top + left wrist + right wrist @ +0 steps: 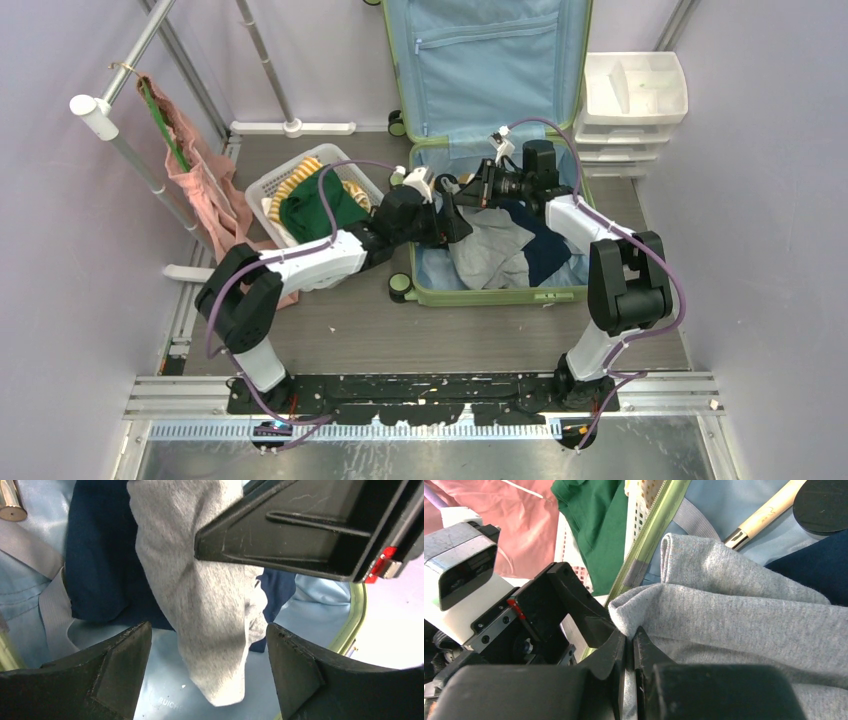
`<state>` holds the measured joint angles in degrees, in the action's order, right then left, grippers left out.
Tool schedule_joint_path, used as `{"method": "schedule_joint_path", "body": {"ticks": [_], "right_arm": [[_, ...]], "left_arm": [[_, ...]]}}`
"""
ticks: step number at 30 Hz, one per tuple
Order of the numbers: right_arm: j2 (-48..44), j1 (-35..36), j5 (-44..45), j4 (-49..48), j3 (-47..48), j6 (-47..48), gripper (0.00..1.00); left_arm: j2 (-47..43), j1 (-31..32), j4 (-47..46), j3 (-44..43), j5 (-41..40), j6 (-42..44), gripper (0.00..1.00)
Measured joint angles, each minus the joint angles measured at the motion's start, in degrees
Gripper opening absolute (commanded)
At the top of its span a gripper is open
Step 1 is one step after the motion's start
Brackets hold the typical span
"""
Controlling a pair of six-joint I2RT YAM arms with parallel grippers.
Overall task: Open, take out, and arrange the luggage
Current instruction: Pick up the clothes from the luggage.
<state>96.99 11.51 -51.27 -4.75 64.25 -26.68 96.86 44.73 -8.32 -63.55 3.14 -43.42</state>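
Note:
The light-green luggage [490, 296] lies open on the floor, its lid with pale blue lining [480, 60] propped against the back wall. A grey garment [490, 250] and a navy garment [545, 250] lie in its base. My right gripper [629, 640] is shut on a fold of the grey garment [734, 620], lifting it at the base's left side [470, 190]. My left gripper [209, 665] stands open with the hanging grey garment [210, 595] between its fingers, untouched, just beneath the right gripper's body [300, 530]. The navy garment [100, 555] lies to the right of the grey one.
A white mesh basket [275, 190] holding a green garment [315, 210] stands left of the luggage. A white drawer unit [635, 100] stands at the back right. Pink cloth [205, 180] hangs from a rack pole [130, 150]. A wooden-handled stick [769, 512] lies in the luggage.

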Motion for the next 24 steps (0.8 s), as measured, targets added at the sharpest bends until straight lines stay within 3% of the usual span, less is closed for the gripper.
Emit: {"method": "schedule_joint_path", "body": {"ticks": [16, 19, 24], "right_arm": [[-1.9, 0.0, -0.5, -1.5, -0.4, -2.0, 0.05], [-1.9, 0.0, -0.5, -1.7, -0.4, -2.2, 0.06], [-1.9, 0.0, -0.5, -1.7, -0.5, -2.2, 0.07]], "left_arm": [[7.0, 0.0, -2.2, -4.3, -3.2, 0.0, 0.66], [7.3, 0.0, -2.9, -4.5, -3.4, 0.1, 0.54], [7.8, 0.0, -5.2, -4.6, -3.3, 0.5, 0.21]]}}
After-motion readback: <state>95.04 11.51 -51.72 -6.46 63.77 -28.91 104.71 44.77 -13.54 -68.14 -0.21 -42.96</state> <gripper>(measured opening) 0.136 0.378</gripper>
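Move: The held-up edge of the grey clothes hangs just under the right fingers, about 2 cm back of them, 1 cm left and 4 cm lower. From the open left hand, this edge is roughly 4 cm ahead, 2 cm to the right and 1 cm lower. The dark round tin stands some 8 cm ahead of the left hand, 2 cm left and 8 cm down; the navy clothes lie about 18 cm right, 4 cm back and 10 cm down. The grey clothes' hanging edge is taken between the left fingers: the left hand eases about 3 cm forward, a little to its right and down, then slows and closes from wide open to less than half, straddling the fabric just below the right grip. The right hand keeps its pinch on the edge and raises it about 1.5 cm. ##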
